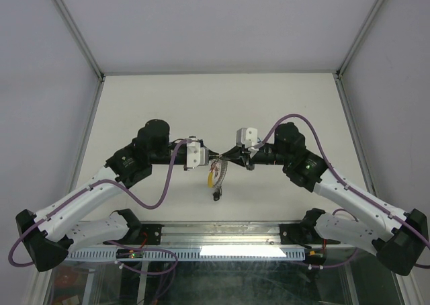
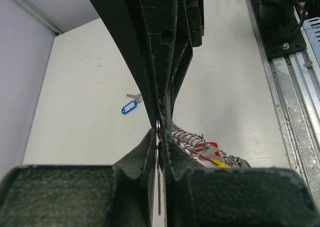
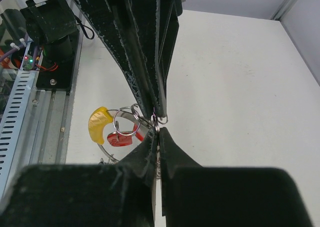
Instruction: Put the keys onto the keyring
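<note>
Both grippers meet tip to tip above the middle of the table. My left gripper (image 1: 211,158) (image 2: 159,139) is starting to open around a thin silver key blade with a small split ring at its top. My right gripper (image 1: 224,158) (image 3: 158,132) is shut on the ribbed keyring (image 2: 187,137) (image 3: 125,129) right against the left fingertips. A yellow tag (image 3: 99,124) (image 1: 211,176) and a red tag (image 3: 120,138) (image 2: 207,148) hang from the keyring. A dark tag (image 1: 216,196) dangles lowest. One blue-tagged key (image 2: 130,107) lies loose on the table.
The white table (image 1: 282,103) is bounded by grey walls with metal corner posts (image 1: 74,29). A metal rail with cables (image 1: 222,244) runs along the near edge between the arm bases.
</note>
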{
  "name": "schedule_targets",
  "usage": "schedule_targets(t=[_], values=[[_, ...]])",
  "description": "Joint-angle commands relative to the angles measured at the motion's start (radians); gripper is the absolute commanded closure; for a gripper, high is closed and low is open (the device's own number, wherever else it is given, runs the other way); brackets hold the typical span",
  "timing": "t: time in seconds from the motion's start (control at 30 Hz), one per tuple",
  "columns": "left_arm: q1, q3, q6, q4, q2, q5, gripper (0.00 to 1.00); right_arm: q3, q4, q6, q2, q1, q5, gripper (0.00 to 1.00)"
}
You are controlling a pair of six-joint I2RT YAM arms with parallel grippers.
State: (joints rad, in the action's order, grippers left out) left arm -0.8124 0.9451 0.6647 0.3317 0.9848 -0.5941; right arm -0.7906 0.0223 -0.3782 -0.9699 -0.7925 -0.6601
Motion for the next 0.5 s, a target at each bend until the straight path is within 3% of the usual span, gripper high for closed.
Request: schedule_targets(t=[0.0,0.17,0.47], values=[[-0.009,0.051,-0.013,-0.066,-0.020,-0.021,0.89,-0.026,-0.028,-0.034,0.023,-0.009,-0.029,1.00],[-0.008,0.002,-0.048,-0.121,-0.075,-0.012,0.65,-0.002,-0.029,-0.085,0.076,-0.010,-0.018,1.00],[-0.008,-0.058,-0.104,-0.178,-0.091,-0.015,0.60,0.017,-0.027,-0.112,0.130,-0.010,-0.014,1.00]])
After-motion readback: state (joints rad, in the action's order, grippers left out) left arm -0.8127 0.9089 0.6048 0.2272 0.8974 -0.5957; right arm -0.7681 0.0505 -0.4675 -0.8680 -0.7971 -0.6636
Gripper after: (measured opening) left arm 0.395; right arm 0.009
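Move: The small metal rings are pinched where the two sets of fingertips meet, about 1 cm to the right of the left hand's point and 1 cm to the left of the right hand's. Their bundle hangs from there: counted from the left hand, the red tag is some 4 cm down and 2 cm back, 1 cm left. The yellow piece is about 8 cm down, 4 cm back and 2 cm left. The blue tag lies on the table, roughly 22 cm ahead and 18 cm right. The left fingers open to nearly half their range, letting go of the rings, and then the left hand lifts about 3 cm almost straight up with its fingertips tipping up slightly, coming away from the rings. The right hand stays shut on the rings and carries them up, to the right and a little back, some 2.5 cm in all, rolling by about 5 to 10 degrees. ##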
